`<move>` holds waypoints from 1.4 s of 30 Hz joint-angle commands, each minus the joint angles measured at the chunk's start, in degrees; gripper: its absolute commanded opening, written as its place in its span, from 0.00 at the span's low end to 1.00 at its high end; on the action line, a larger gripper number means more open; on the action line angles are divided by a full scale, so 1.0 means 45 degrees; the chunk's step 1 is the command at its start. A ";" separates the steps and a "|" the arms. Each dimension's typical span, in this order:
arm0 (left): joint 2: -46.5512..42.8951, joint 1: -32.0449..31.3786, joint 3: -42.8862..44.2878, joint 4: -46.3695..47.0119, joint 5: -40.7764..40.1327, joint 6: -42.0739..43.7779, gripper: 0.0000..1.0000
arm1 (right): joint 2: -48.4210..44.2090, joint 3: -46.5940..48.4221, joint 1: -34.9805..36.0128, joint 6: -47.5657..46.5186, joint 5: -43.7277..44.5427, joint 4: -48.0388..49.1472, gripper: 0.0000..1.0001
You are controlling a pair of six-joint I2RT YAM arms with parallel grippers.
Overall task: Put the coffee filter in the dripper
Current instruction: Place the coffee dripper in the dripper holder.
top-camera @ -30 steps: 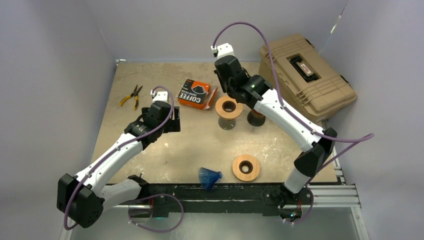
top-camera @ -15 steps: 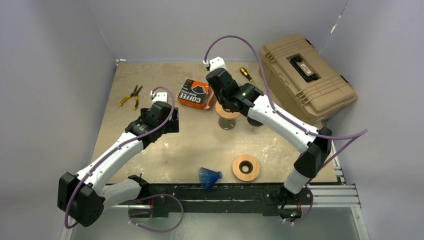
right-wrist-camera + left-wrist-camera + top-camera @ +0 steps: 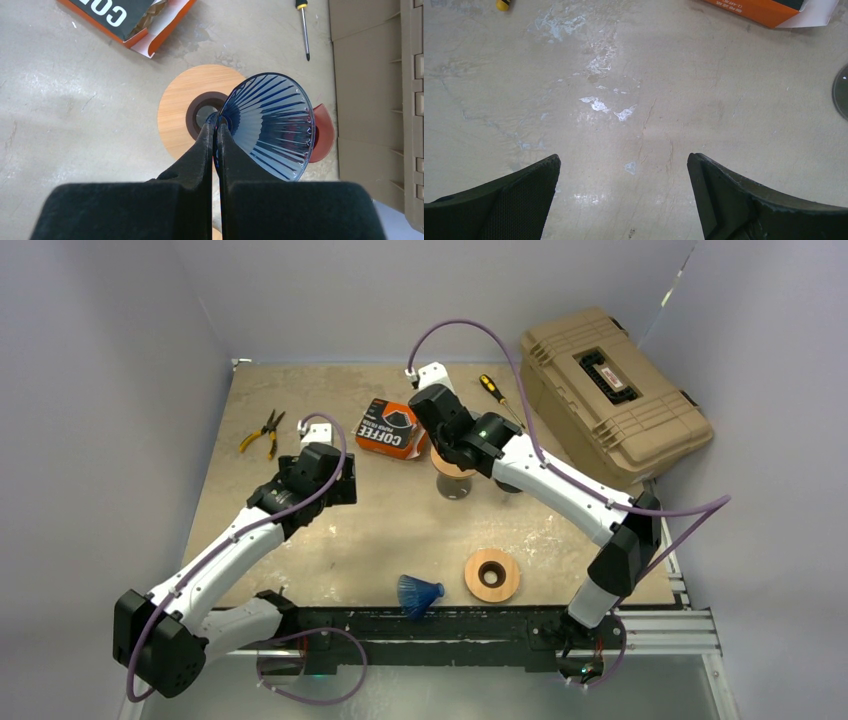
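Note:
My right gripper is shut on the wall of a blue ribbed glass dripper, which it holds tilted above a wooden ring stand. In the top view the right gripper hangs over that stand. An orange coffee filter box lies just left of it, with brown filter paper showing at its open end. My left gripper is open over bare table, left of the box.
A second blue dripper and a loose wooden ring lie near the front edge. A red dripper sits right of the stand. A tan toolbox fills the back right; a screwdriver and pliers lie at the back.
The right arm has come lower with the blue dripper, staying over the wooden ring stand and uncovering the screwdriver. The left arm has stayed put.

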 commanded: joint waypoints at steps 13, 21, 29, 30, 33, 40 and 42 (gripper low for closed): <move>-0.0357 0.0042 0.0430 0.0134 -0.0313 -0.0057 0.99 | 0.0434 0.0001 0.0075 0.0242 0.0655 0.0680 0.00; -0.0378 0.0042 0.0422 0.0138 -0.0295 -0.0028 0.99 | 0.0720 -0.0108 0.0075 0.0278 0.0897 0.0467 0.00; -0.0358 0.0042 0.0421 0.0129 -0.0316 -0.0030 0.99 | 0.0731 -0.0261 0.0095 0.0516 0.0807 0.0481 0.03; -0.0360 0.0042 0.0420 0.0135 -0.0317 -0.0042 0.99 | 0.0722 -0.0301 0.0095 0.0603 0.0743 0.0457 0.06; -0.0398 0.0042 0.0427 0.0120 -0.0336 -0.0047 0.99 | 0.0584 -0.0424 0.0095 0.0681 0.0457 0.0618 0.18; -0.0399 0.0042 0.0413 0.0120 -0.0346 -0.0047 0.99 | 0.0450 -0.0510 0.0095 0.0773 -0.0099 0.0815 0.35; -0.0399 0.0042 0.0413 0.0135 -0.0354 -0.0047 0.99 | 0.0404 -0.0523 0.0095 0.0807 -0.0321 0.0845 0.37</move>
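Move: The right hand holds the blue coffee dripper by the left side of its rim. The dripper holder, on the glass carafe, lies almost straight below the hand, about 8 cm down and 1 cm ahead. From this hand the red-topped carafe is some 12 cm to the right and level with it, the coffee filter box roughly 12 cm ahead and 13 cm left, low on the table. From the idle left hand the holder is about 28 cm right and 7 cm ahead, slightly higher. Down about 4 cm in two short steps with a pause between, the right hand lowers the dripper's narrow end into the dripper holder's hole. The fingers keep their pinch on the rim until the pause, then open to roughly a third during the last sinking, ending one either side of the rim. ##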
